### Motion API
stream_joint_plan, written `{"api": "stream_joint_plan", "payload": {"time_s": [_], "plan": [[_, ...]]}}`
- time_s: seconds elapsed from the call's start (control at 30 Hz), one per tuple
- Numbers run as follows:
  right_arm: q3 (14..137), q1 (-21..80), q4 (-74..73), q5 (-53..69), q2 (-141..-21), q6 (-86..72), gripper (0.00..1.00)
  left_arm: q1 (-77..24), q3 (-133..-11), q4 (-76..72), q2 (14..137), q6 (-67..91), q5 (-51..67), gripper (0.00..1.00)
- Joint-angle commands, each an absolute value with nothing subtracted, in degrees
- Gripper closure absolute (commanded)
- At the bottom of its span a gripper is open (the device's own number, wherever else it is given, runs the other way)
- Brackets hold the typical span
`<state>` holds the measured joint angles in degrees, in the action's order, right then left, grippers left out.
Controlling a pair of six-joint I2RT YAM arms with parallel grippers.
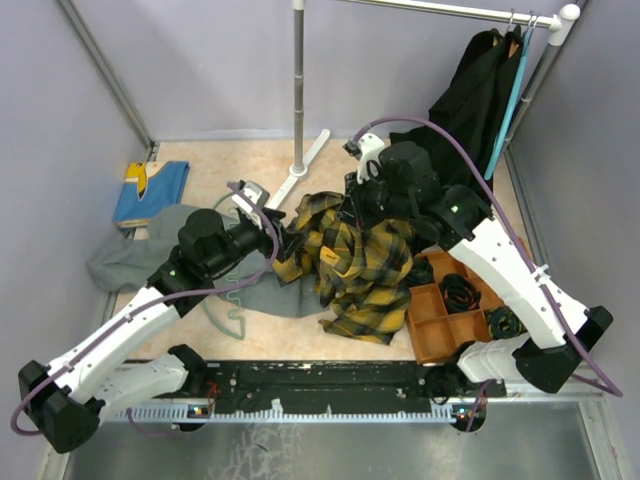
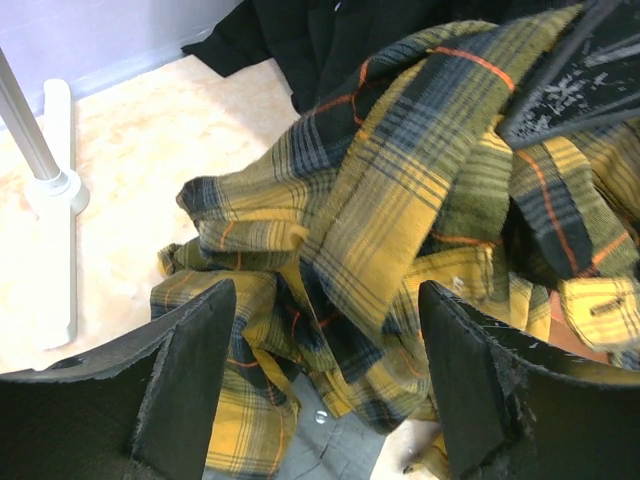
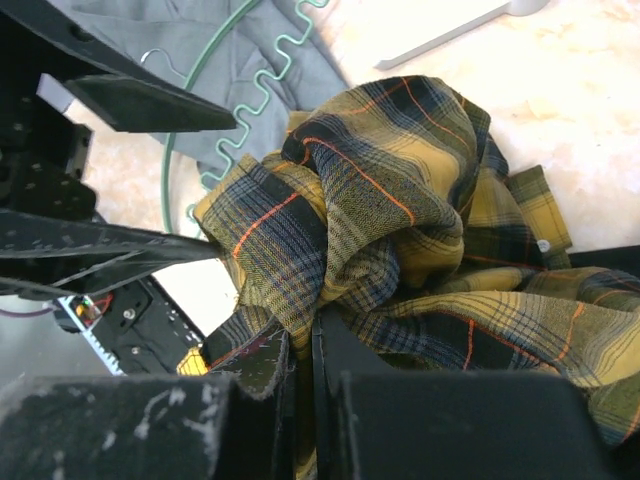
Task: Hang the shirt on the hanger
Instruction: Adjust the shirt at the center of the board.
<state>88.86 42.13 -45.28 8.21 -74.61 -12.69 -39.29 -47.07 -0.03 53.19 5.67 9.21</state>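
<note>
The shirt (image 1: 355,265) is yellow-and-black plaid flannel, bunched in a heap at the table's middle. My right gripper (image 3: 302,338) is shut on a fold of it from the far side and lifts that part up (image 1: 362,200). My left gripper (image 2: 328,292) is open, its fingers (image 2: 195,370) wide apart on either side of the shirt's (image 2: 400,200) hanging left folds, which it does not pinch. The pale green hanger (image 3: 262,88) (image 1: 232,318) with its wavy bar lies flat on a grey garment, left of the shirt and beneath my left arm.
A grey garment (image 1: 130,255) and a blue item (image 1: 150,190) lie at the left. The rack's pole (image 1: 298,80) and white foot stand behind the shirt. Black clothes (image 1: 480,90) hang at the back right. A brown divided tray (image 1: 450,315) sits at the right front.
</note>
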Motion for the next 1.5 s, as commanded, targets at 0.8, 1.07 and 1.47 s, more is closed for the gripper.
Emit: {"api": "stream_joint_plan", "payload": {"time_s": [0.8,1.07,1.47], "plan": [[76.16,41.49,-36.26,-5.11,-63.74,-12.47,0.42,-39.88,-80.63,22.35,70.5,1.07,-2.86,1.0],[69.44,45.02,-26.75,-6.22,-55.75,-16.82,0.41,-39.9,-91.29,28.89,76.2,-0.55,-4.6,1.0],[53.44,65.35,-12.87,-36.53,-51.57,-38.59,0.39,-39.9,-95.27,29.62,79.28,0.96,-7.3,1.0]]}}
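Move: The plaid shirt's raised fold is about 3 cm ahead, 1 cm right and 1 cm below the open left gripper; the shirt's heap is some 13 cm right of that hand and 22 cm down. The green hanger lies around 17 cm left and 2 cm ahead of it, on the table. The right fingers already pinch the shirt; from them that fold is about 7 cm left, level in reach and 4 cm lower, the heap 5 cm right, 1 cm back and 22 cm below. Ease the left gripper forward onto the plaid fold, shut it there, then lift about 9 cm while still carrying forward, about 8 cm in all. Meanwhile open the right gripper about halfway to let go of the shirt, draw it roughly 6 cm right and a little down, then swing it back and left towards the hanging near edge, turning clockwise. ##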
